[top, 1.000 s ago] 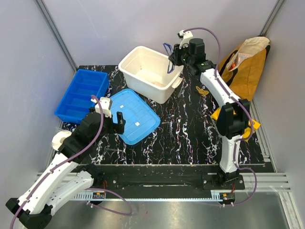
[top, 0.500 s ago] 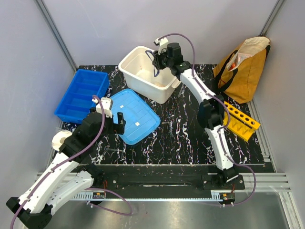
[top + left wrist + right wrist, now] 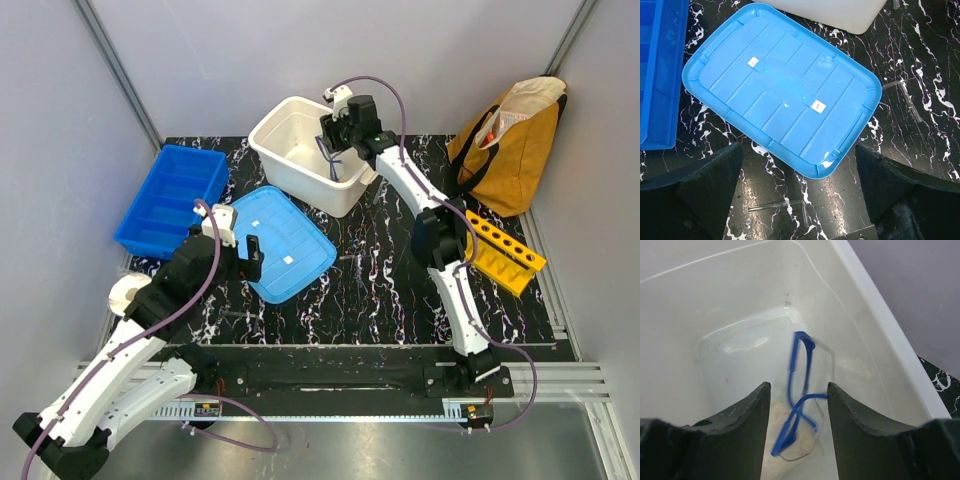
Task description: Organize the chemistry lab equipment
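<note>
The blue-rimmed safety glasses (image 3: 799, 347) hang blurred inside the white tub (image 3: 875, 315), between the spread fingers of my right gripper (image 3: 798, 385), which is open; one blue arm lies close to the right finger. Under them lies a pale soft wad (image 3: 771, 432). From the top view the right gripper (image 3: 336, 135) is over the tub (image 3: 275, 115). My left gripper (image 3: 797, 145) is open above the near corner of the blue lid (image 3: 780, 90). A bent thin tube (image 3: 785, 204) lies below it, another tube (image 3: 905, 95) to the right. The yellow-orange rack (image 3: 503, 250) lies at the right.
A blue divided tray (image 3: 170, 195) stands at the left of the mat, its edge (image 3: 657, 75) next to the lid. A mustard bag (image 3: 510, 140) leans at the back right. The tub's wall (image 3: 830, 12) is just beyond the lid.
The right arm swung left from the tub's right rim to over its inside. Its jaws widened and the glasses dropped lower into the tub. The left arm stayed still.
</note>
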`<control>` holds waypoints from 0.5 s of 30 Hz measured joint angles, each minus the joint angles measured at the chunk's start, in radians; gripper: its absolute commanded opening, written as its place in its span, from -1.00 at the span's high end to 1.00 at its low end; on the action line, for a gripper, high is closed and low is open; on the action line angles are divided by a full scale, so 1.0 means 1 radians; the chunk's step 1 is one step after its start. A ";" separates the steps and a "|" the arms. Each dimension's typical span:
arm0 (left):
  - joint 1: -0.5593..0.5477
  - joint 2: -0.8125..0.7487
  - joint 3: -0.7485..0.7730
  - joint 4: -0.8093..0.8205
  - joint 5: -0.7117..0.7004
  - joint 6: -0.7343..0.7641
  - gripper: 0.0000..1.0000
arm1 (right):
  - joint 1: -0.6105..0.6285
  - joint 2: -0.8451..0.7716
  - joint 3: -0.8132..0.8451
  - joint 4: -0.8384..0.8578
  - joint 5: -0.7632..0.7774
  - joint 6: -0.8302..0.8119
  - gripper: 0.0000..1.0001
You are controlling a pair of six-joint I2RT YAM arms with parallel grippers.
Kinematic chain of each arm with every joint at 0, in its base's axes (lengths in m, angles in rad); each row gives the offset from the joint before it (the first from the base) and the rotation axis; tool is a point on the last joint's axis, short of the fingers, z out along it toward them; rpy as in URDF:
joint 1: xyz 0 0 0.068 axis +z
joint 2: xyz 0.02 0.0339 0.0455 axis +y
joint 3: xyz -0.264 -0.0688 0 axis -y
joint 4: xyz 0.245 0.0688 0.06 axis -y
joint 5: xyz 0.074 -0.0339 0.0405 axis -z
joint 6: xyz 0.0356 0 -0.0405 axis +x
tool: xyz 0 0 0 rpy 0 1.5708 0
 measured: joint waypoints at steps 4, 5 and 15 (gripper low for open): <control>0.000 0.002 0.000 0.000 0.000 0.002 -0.95 | 0.000 -0.011 0.007 -0.025 0.009 -0.007 -0.09; 0.000 0.003 0.000 0.000 0.000 0.003 -0.95 | 0.000 -0.018 0.007 -0.043 0.013 -0.007 -0.09; 0.000 0.013 0.000 0.000 0.000 0.006 -0.95 | 0.000 -0.289 -0.091 -0.188 0.180 -0.005 -0.09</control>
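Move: The right hand is over the white bin with its fingers already half open. The blue safety glasses lie just below them, about 4 cm back and 7 cm down, and the bin's middle is some 6 cm back, 3 cm left and 9 cm down. The yellow glove lies outside the bin, roughly 12 cm back, 18 cm right and 15 cm down. From the left hand, the glasses are about 32 cm ahead, 22 cm right and 11 cm lower. The right fingers come free of the safety glasses and stay half open, with no new grip. After a slow start the hand climbs faster and faster, about 10 cm up, drawing right and back some 5 cm each, away from the glasses towards the bin's right end, while the wrist turns roughly 10 degrees clockwise. ##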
